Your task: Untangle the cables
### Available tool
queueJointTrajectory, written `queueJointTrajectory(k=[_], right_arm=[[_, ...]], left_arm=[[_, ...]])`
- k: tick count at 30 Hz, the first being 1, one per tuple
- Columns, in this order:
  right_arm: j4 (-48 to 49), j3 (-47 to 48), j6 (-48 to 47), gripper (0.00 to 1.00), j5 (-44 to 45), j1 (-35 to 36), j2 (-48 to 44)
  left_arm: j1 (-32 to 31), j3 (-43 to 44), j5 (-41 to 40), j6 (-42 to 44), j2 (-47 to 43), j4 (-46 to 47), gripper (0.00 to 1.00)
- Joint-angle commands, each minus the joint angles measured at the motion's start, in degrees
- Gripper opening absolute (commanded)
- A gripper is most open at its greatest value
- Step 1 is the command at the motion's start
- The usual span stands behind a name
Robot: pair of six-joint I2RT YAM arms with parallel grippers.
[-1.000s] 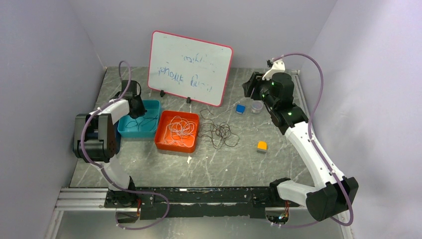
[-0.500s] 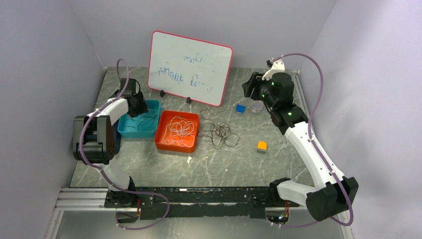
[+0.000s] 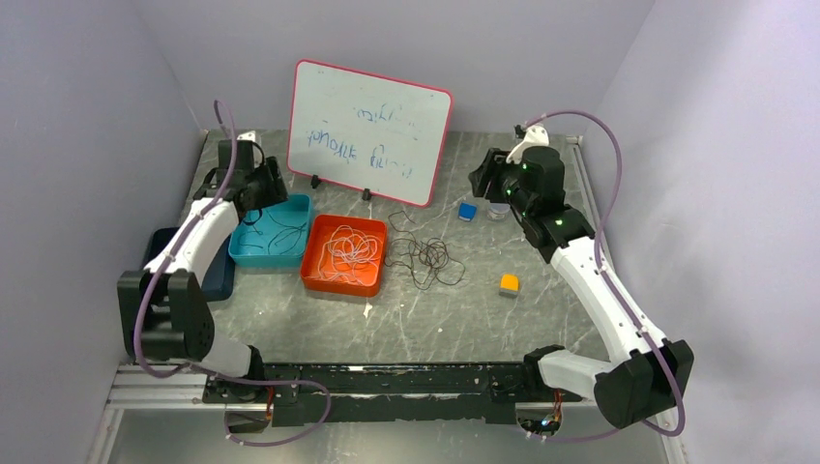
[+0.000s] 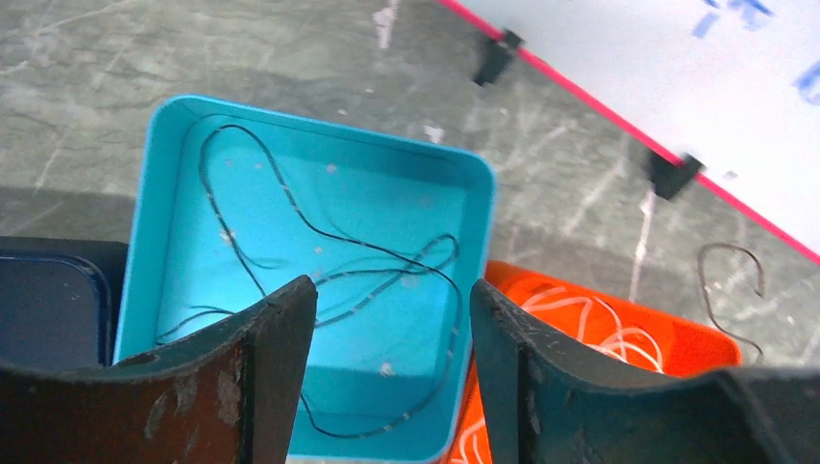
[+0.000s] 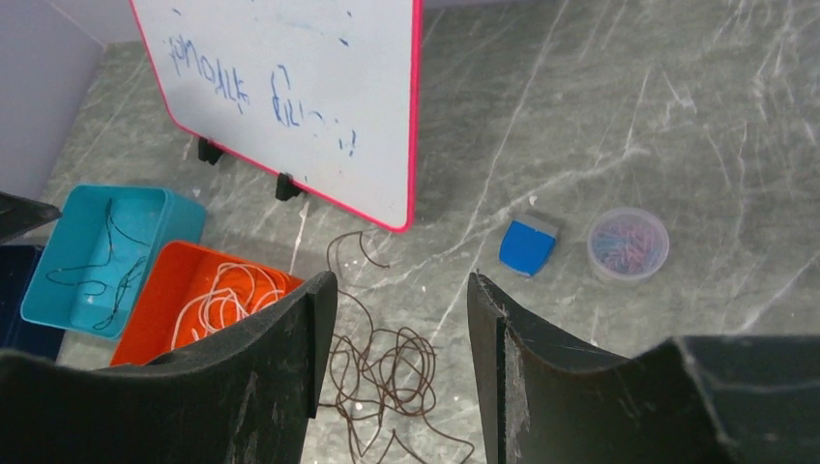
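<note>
A thin black cable (image 3: 271,235) lies in loose loops in the teal tray (image 3: 248,259); the left wrist view shows it too (image 4: 319,232). A white cable (image 3: 350,246) is coiled in the orange tray (image 3: 334,283). A dark brown cable (image 3: 421,256) lies tangled on the table right of the orange tray, also in the right wrist view (image 5: 392,372). My left gripper (image 3: 269,184) is open and empty, raised above the teal tray's far edge. My right gripper (image 3: 481,177) is open and empty, high above the table at the back right.
A whiteboard (image 3: 369,130) stands at the back. A dark blue tray (image 3: 215,275) sits left of the teal one. A blue block (image 3: 468,211), a clear cup of clips (image 3: 499,208) and an orange block (image 3: 509,284) lie on the right.
My left gripper has risen out of the teal tray and drawn back toward the far left, leaving the black cable in the tray. My right gripper shifted only slightly.
</note>
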Motion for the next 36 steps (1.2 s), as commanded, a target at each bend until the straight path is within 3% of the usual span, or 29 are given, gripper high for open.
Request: queueJointTrajectory(k=[1,11,18,36], right_arm=[[-4.0,-2.4,2.5,0.56,-0.6,0.3,0.6],[-11.7,-9.1,2.7,0.58,-6.4,1.4,5.2],[-13.1,-14.1,-0.3,0.60,-10.8,2.4,8.9],[11.3,-24.8,0.4,0.57,-6.8,3.0,16.3]], left_arm=[[-4.6,-2.3,3.1,1.1,-5.6,0.6,0.65],[-16.2,-3.0,2.8,-0.4,-10.2,5.7,0.64],[-18.7,-2.7,2.2,-1.7,-9.7,6.7,0.62],[-18.8,-4.2,-0.9,-2.2,-12.0,5.9,0.61]])
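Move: The brown cable's tangle lies about 8 cm to the right hand's left, 9 cm back and 28 cm below. From the right hand, the blue cube is 3 cm ahead and 1 cm right, the yellow block 15 cm back and 8 cm right, and the orange bin 24 cm left and 9 cm back, all far below. From the left hand, the brown cable is some 30 cm right, 11 cm back and 13 cm lower. Still open, the right hand drops some 25 cm and back towards the brown cable; left hand shifts 13 cm right. ##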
